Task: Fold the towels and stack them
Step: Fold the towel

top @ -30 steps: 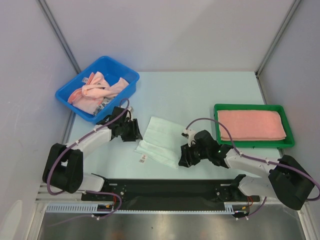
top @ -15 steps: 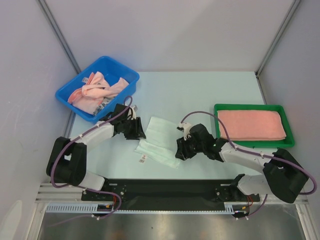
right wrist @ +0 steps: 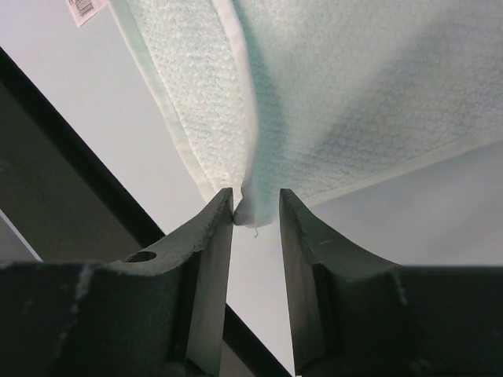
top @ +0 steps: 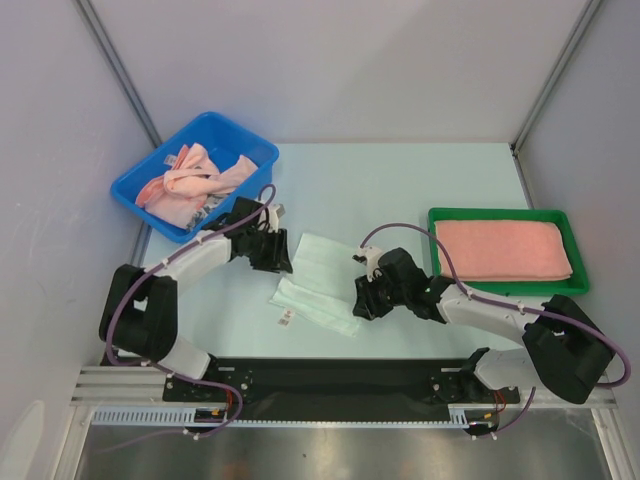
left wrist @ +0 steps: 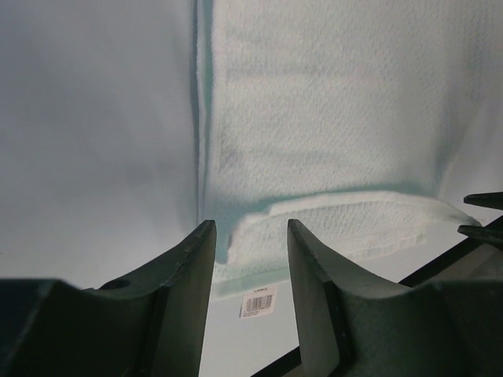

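A pale mint towel (top: 320, 272) lies partly folded on the table between my two arms. My left gripper (top: 284, 262) hovers at its upper left edge, open, its fingers straddling the towel's doubled edge (left wrist: 330, 224) without touching it. My right gripper (top: 362, 300) is at the towel's near right corner. That corner (right wrist: 255, 206) sits between its open fingertips, touching one finger with a thin gap to the other. A folded salmon-pink towel (top: 500, 250) lies in the green tray (top: 500, 290). Several crumpled pink towels (top: 195, 178) fill the blue bin (top: 128, 190).
A small barcode label (top: 286, 319) on the towel's near left corner lies on the table. The black rail (top: 330, 380) of the arm bases runs just beyond the towel's near edge. The blue bin stands close behind the left arm.
My left gripper has slid right up to the towel's edge. My right gripper has edged forward at the towel's corner and its jaws have narrowed around it.
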`<state>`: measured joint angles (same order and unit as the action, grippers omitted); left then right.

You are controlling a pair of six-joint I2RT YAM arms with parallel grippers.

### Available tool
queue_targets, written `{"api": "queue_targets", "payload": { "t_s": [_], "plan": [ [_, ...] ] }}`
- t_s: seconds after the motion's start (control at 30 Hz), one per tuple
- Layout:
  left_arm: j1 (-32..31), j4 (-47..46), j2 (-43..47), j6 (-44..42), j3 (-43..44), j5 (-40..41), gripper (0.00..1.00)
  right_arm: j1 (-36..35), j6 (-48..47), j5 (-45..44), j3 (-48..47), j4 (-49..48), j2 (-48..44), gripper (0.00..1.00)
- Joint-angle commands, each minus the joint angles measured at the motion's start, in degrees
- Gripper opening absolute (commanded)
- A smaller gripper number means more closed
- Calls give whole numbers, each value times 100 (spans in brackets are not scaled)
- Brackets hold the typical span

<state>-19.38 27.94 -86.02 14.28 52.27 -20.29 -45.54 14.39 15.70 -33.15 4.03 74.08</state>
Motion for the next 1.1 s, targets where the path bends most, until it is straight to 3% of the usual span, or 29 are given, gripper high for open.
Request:
{"api": "queue_targets", "payload": {
  "t_s": [0.0, 0.47, 0.53, 0.6, 0.63, 0.67, 0.7, 0.77, 0.93, 1.07],
  "plan": [
    [-31, 246, -318, -461, 380, -185, 47, -16, -68, 38, -157, -157, 27, 34],
    [-101, 510, -750, -795, 451, -141, 43, -17, -15, 117, -140, -271, 106, 30],
    [-119, 501, -776, -804, 468, -194, 35, -17, -15, 82, -131, -280, 115, 19],
    [-128, 484, -794, -787, 503, -264, 17, -16, -15, -6, -183, -237, 106, 10],
    [-128, 484, -811, -787, 616, -299, 9, -8, -24, -223, -218, -201, 89, 0],
    [-137, 493, -820, -787, 705, -334, 0, 18, -24, -365, -280, -140, 80, 0],
    [-154, 510, -846, -787, 819, -344, 0, 54, -33, -540, -350, -26, 80, 0],
    [-163, 510, -908, -743, 1319, -352, 0, 246, -68, -830, -683, 115, 80, 0],
    [-163, 335, -1382, -558, 3152, -396, 0, 1502, -243, -780, -1641, 432, 176, 0],
    [-154, 124, -2424, -532, 4631, -555, 0, 2267, -507, -481, -2423, 29, 518, 0]
  ]
}}
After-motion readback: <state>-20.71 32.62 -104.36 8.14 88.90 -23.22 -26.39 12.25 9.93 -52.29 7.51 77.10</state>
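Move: The white towel lies folded, with its top layer's near edge running between my hands. The left end of that edge is about 3 cm below my left hand and 1 cm back and right; the right end already lies between my right fingers, some 1 cm below. A paper tag sits roughly 11 cm straight back from my left hand. The lower layer's near right corner is about 5 cm back and 1 cm left of my right hand. I sink my left hand some 3 cm, easing slightly back, while my right stays at its end of the edge; then both sets of fingers shut and pinch the top layer. Together I sweep both hands forward about 15 cm and up over 10, drifting right, fingertips swinging forward and my right hand turning some 20 degrees clockwise. ##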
